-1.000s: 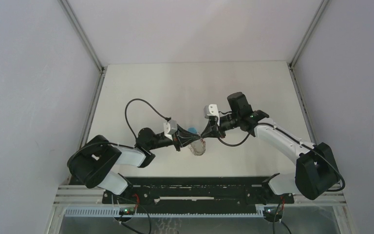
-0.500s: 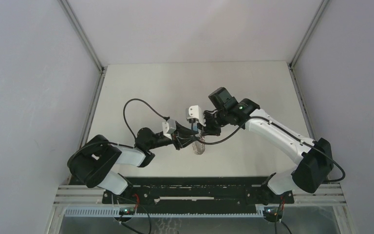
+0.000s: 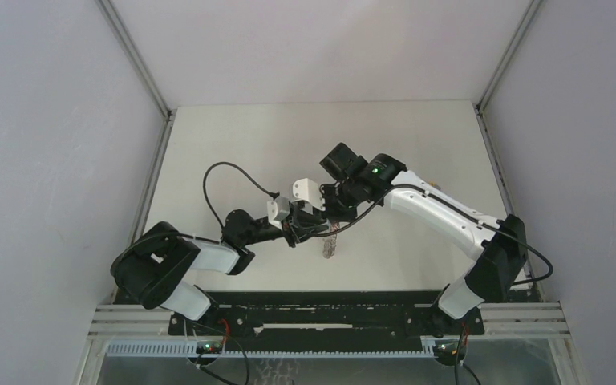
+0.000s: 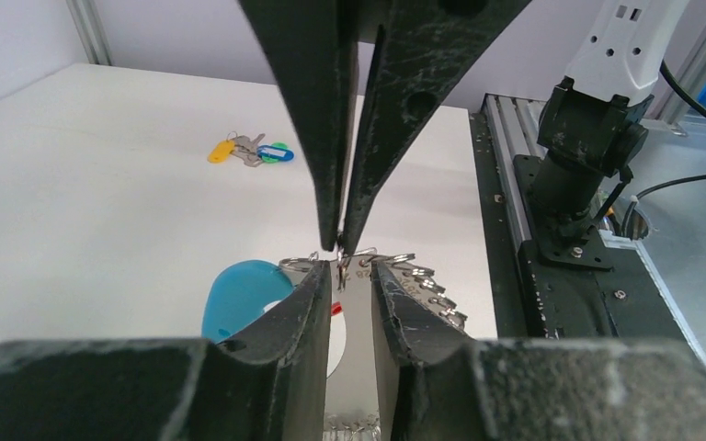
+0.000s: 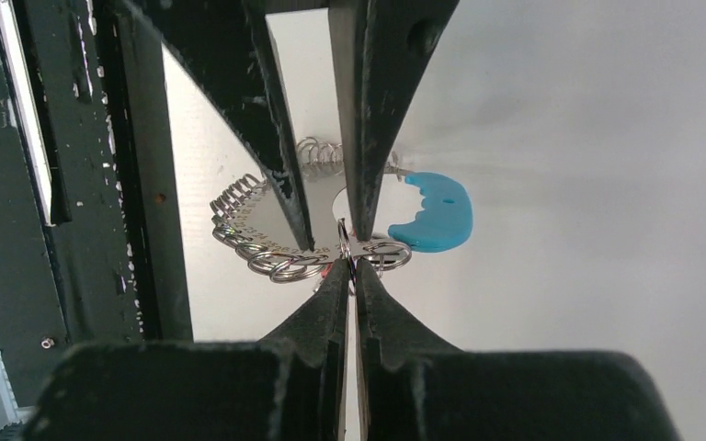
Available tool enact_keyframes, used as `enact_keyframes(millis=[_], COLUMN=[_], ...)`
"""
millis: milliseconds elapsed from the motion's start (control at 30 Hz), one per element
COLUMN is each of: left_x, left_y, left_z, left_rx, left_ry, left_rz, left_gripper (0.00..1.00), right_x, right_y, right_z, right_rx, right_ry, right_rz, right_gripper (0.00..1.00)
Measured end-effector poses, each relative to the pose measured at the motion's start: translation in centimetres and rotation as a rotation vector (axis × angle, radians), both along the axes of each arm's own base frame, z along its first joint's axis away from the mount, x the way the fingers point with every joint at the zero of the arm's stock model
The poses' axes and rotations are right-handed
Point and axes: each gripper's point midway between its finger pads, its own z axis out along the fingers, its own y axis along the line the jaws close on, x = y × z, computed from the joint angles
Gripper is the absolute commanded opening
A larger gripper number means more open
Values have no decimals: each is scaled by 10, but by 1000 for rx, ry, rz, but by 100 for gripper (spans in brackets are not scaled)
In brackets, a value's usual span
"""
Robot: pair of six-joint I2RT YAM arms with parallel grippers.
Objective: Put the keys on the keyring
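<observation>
The keyring (image 5: 280,250) is a flat metal plate rimmed with several small split rings, with a blue plastic tab (image 5: 432,219) at one end. My right gripper (image 5: 349,266) is shut on one small ring at the plate's edge. My left gripper (image 4: 347,276) stands open, its fingers either side of that spot with the plate (image 4: 357,340) showing in the gap. In the left wrist view the right gripper (image 4: 340,246) comes down from above, tip to tip with the left. The keys (image 4: 250,152), a small bunch with yellow, blue and green heads, lie on the table farther off. From above, the keyring (image 3: 330,247) hangs below both grippers.
The right arm's base (image 4: 593,152) and the aluminium rail (image 4: 506,184) stand along the near table edge. A black cable (image 3: 212,188) loops up from the left arm. Enclosure walls close in the table on the left, right and far sides.
The right arm has turned its gripper more steeply down, still tip to tip with the left gripper. The left jaws have gone from shut to apart. The blue tab no longer shows from above.
</observation>
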Motion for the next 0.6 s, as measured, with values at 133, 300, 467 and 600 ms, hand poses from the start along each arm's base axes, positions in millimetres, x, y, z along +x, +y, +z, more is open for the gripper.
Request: enact_keyframes(millis=[133, 300, 467, 600], left_x=[-2, -3, -2, -2], left_y=[-1, -2, -2, -2], left_z=[-1, -4, -5, -6], left_rx=[2, 7, 8, 9], left_ry=[-1, 6, 8, 9], left_rz=[-12, -16, -16, -16], left_gripper=[23, 16, 5, 0], right_x=[1, -1, -2, -3], right_y=[7, 9, 9, 8], right_z=[0, 0, -1, -1], right_rx=[-14, -22, -24, -27], right_ry=[2, 3, 6, 8], right_rz=[14, 21, 23, 24], right_gripper=[0, 0, 0, 0])
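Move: Between the left hand's slightly parted fingertips stands the small wire ring, about 1 cm to the right of its hand point and level with it; the right fingers already pinch this ring, about 1 cm below their own hand point. From the left hand, the keyring's numbered plate hangs some 2 cm back, 1 cm right and 4 cm lower; its blue handle is about 4 cm ahead, 1 cm right and 3 cm below. Closing from about a quarter open to shut, the left fingers pinch the small wire ring while their hand sinks about half a centimetre. The right hand, its fingers still shut on the ring, first eases nearly 1 cm left towards the left hand, then stays there, so both grippers end tip to tip on it. ##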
